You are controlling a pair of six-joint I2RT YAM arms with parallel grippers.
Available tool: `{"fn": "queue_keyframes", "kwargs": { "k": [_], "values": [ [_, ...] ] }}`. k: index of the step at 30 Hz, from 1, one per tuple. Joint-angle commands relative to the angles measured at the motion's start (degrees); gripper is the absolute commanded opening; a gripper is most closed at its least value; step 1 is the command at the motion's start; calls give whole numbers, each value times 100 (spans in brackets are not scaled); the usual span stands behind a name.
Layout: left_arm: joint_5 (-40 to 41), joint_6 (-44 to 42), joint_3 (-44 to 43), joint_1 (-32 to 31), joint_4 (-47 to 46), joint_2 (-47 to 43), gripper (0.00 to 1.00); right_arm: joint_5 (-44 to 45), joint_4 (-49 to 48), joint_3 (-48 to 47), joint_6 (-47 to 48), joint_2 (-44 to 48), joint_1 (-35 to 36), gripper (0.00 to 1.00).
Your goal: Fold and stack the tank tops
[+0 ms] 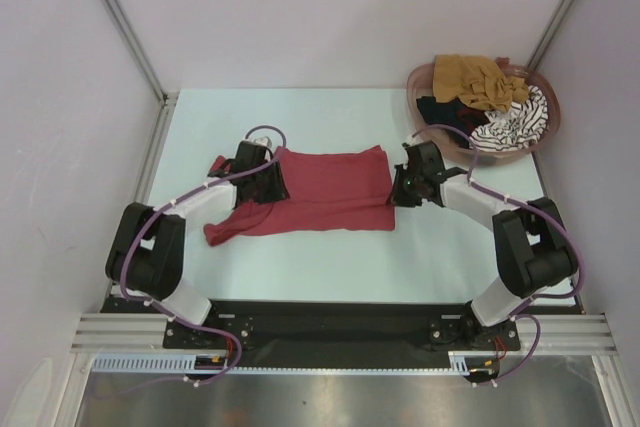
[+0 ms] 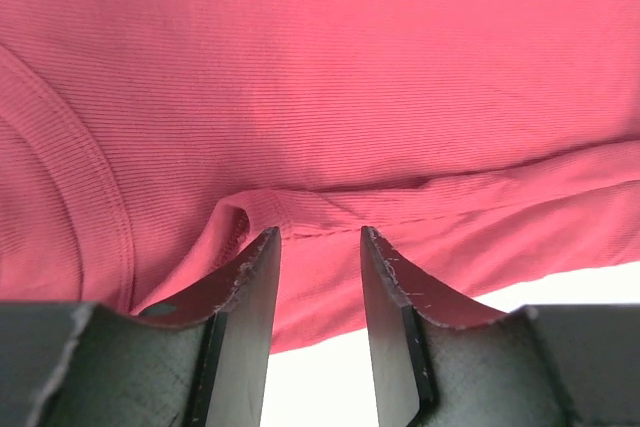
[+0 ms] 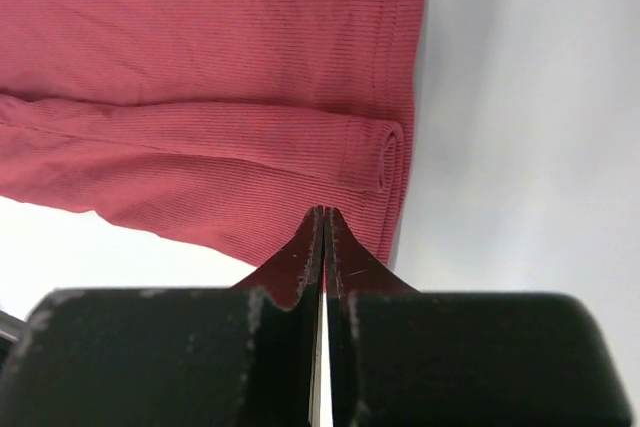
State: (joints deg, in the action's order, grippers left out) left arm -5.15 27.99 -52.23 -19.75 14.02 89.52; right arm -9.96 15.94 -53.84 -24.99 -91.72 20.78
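Observation:
A dark red tank top (image 1: 330, 192) lies spread flat mid-table, with a strap end trailing at its left. My left gripper (image 1: 268, 182) is over its left part. In the left wrist view its fingers (image 2: 318, 232) stand apart astride a raised fold of the red cloth (image 2: 350, 77). My right gripper (image 1: 400, 185) is at the garment's right edge. In the right wrist view its jaws (image 3: 324, 210) are pressed together on the red cloth (image 3: 200, 47) near the hem corner. A mustard-brown top (image 1: 475, 77), a striped one (image 1: 515, 127) and a black one (image 1: 440, 110) lie in the basket.
The pinkish-brown oval basket (image 1: 417, 82) stands at the back right, just behind my right gripper. Metal frame posts rise at the table's back corners, and a rail runs along the left edge (image 1: 150, 162). Pale bare table (image 1: 330, 267) lies between the garment and the arm bases.

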Motion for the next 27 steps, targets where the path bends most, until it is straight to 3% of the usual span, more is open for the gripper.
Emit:
{"fn": "queue_keyframes", "kwargs": {
  "k": [1, 16, 27],
  "values": [
    [-206, -12, -77, 32, -224, 259, 42, 11, -267, -47, -85, -117, 32, 0],
    [470, -21, -437, 146, -154, 638, 40, 380, -381, -908, -120, -856, -91, 3],
    [769, -214, -551, 287, -31, 304, 41, 407, -855, -970, 73, -839, -355, 27]
  ]
}}
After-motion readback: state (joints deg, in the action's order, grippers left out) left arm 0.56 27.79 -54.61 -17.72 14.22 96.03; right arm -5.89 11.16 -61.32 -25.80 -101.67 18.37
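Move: I'm after the two ends of the fold running across the tank top. Its left end lies about 3 cm ahead, 3 cm left and 4 cm below my left hand; its right end some 5 cm ahead, 2 cm right and 4 cm below my shut right fingers. The top's near right corner is roughly 4 cm behind and 2 cm right of my right hand, its far right corner about 12 cm ahead and 4 cm left. With my right fingers still shut, I dip over a centimetre, then sweep forward about 6 cm towards the fold's right end and beyond where it lay, opening the fingers a quarter as I get there. My left hand, kept half open, drops about 3 cm, then eases left and a little forward at that height, rolling slightly, to bring the fold's left end between its tips. ##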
